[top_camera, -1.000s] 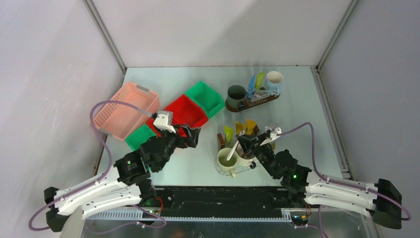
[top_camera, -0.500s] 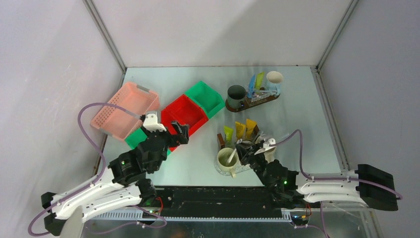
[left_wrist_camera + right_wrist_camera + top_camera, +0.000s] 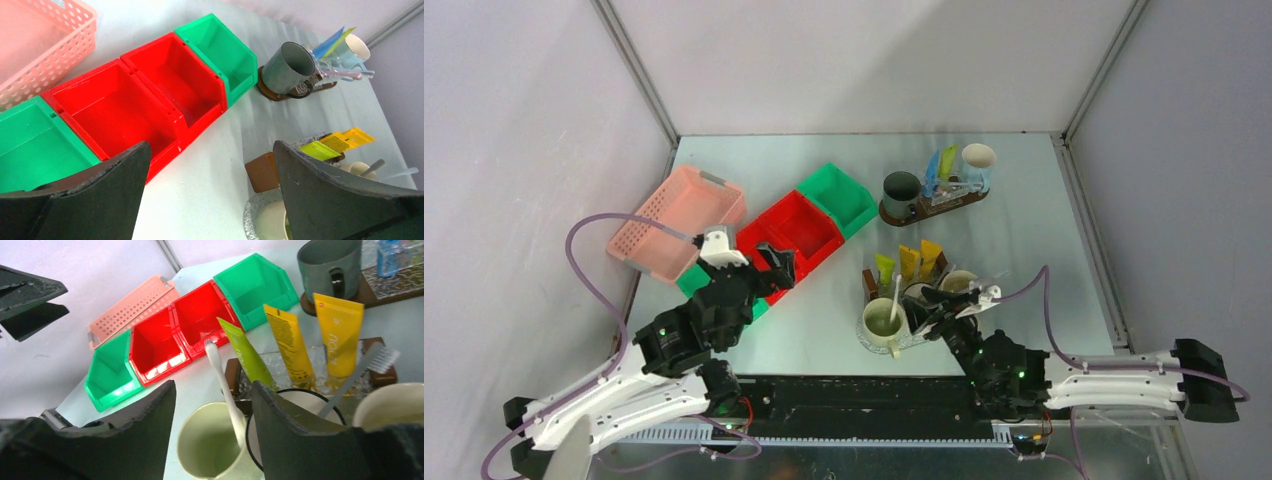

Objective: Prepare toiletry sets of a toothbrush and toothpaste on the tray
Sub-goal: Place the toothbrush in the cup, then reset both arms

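Observation:
A white toothbrush [image 3: 222,385] leans in the cream mug [image 3: 215,445] on the near silver tray [image 3: 248,218]. My right gripper [image 3: 212,390] hovers open near that mug, touching nothing. Beside it, a black-rimmed white mug [image 3: 300,400] holds a grey toothbrush [image 3: 360,372]. Behind the mugs stand a green toothpaste tube [image 3: 247,357] and two yellow ones [image 3: 290,342]. A far tray carries a dark mug [image 3: 901,188], a pale blue mug [image 3: 977,160] and tubes [image 3: 939,165]. My left gripper [image 3: 774,270] hangs open and empty near the red bins.
Red bins [image 3: 799,228] and green bins [image 3: 844,195] run in a diagonal row at the left centre. A pink perforated basket [image 3: 679,220] sits beyond them by the left wall. A third mug [image 3: 959,282] stands on the right of the near tray.
My right gripper has opened and let go of the white toothbrush, which now rests in the cream mug, and has drawn back slightly. The left arm has drifted left and back.

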Robot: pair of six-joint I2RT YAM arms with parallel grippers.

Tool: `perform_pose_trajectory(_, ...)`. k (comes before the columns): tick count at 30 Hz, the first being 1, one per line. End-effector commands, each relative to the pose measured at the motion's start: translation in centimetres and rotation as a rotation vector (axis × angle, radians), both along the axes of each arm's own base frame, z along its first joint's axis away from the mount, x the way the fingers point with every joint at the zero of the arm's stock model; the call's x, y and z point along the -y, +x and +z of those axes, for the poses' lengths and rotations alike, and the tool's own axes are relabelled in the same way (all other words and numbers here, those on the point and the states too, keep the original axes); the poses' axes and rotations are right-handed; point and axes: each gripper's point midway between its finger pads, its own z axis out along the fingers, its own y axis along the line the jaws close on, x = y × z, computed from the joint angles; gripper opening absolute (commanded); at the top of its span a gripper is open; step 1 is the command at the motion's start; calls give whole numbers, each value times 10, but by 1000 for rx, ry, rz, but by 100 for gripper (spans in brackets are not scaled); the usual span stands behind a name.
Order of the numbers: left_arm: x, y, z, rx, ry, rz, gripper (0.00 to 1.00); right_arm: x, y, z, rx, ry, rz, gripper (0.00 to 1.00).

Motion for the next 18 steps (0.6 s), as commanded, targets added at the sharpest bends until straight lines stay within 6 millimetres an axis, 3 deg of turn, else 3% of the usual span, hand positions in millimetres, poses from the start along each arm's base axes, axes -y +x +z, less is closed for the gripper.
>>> perform_pose_trajectory(1, -17, 2, 12, 29, -29, 76, 98, 20, 3, -1, -30, -24, -65, 62)
perform_pose_trajectory(6, -27, 1, 13, 33, -6, 101, 98, 52, 8, 30, -1, -35, -144, 79)
perform_pose_trajectory(9, -34, 0, 16, 39, 11, 123, 98, 78, 13, 55, 29, -44, -203, 97)
perform_pose_trajectory(10, -38, 0, 17, 41, 21, 136, 98, 85, 14, 53, 29, -85, -220, 98)
perform_pose_trajectory(11, -40, 0, 18, 43, 25, 142, 98, 95, 15, 66, 33, -64, -240, 99)
perform_pose_trajectory(12, -44, -1, 20, 47, 30, 156, 98, 103, 16, 63, 31, -105, -258, 99)
perform_pose_trajectory(18, -67, -5, 31, 73, 63, 226, 98, 156, 18, 95, 48, -119, -370, 99)
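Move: The white toothbrush already stands in the green cup, its middle about 3 cm ahead of the right hand, 2 cm to its left and 8 cm below. The green cup's middle lies some 17 cm below, 2 cm ahead and 3 cm left; the black-rimmed mug about 4 cm ahead and 4 cm right, just as low. The green tube stands roughly 8 cm ahead and 4 cm left. From the left hand the toothbrush is about 19 cm right, 4 cm back and lower. With the toothbrush already released, the right hand pulls away from it and the green cup, first level to the right, then climbing over the other mugs: about 12 cm right and 9 cm up. Its half-open fingers spread fully while the hand swings some 15 degrees clockwise. The left hand, empty and wide open, eases about 4 cm left. ##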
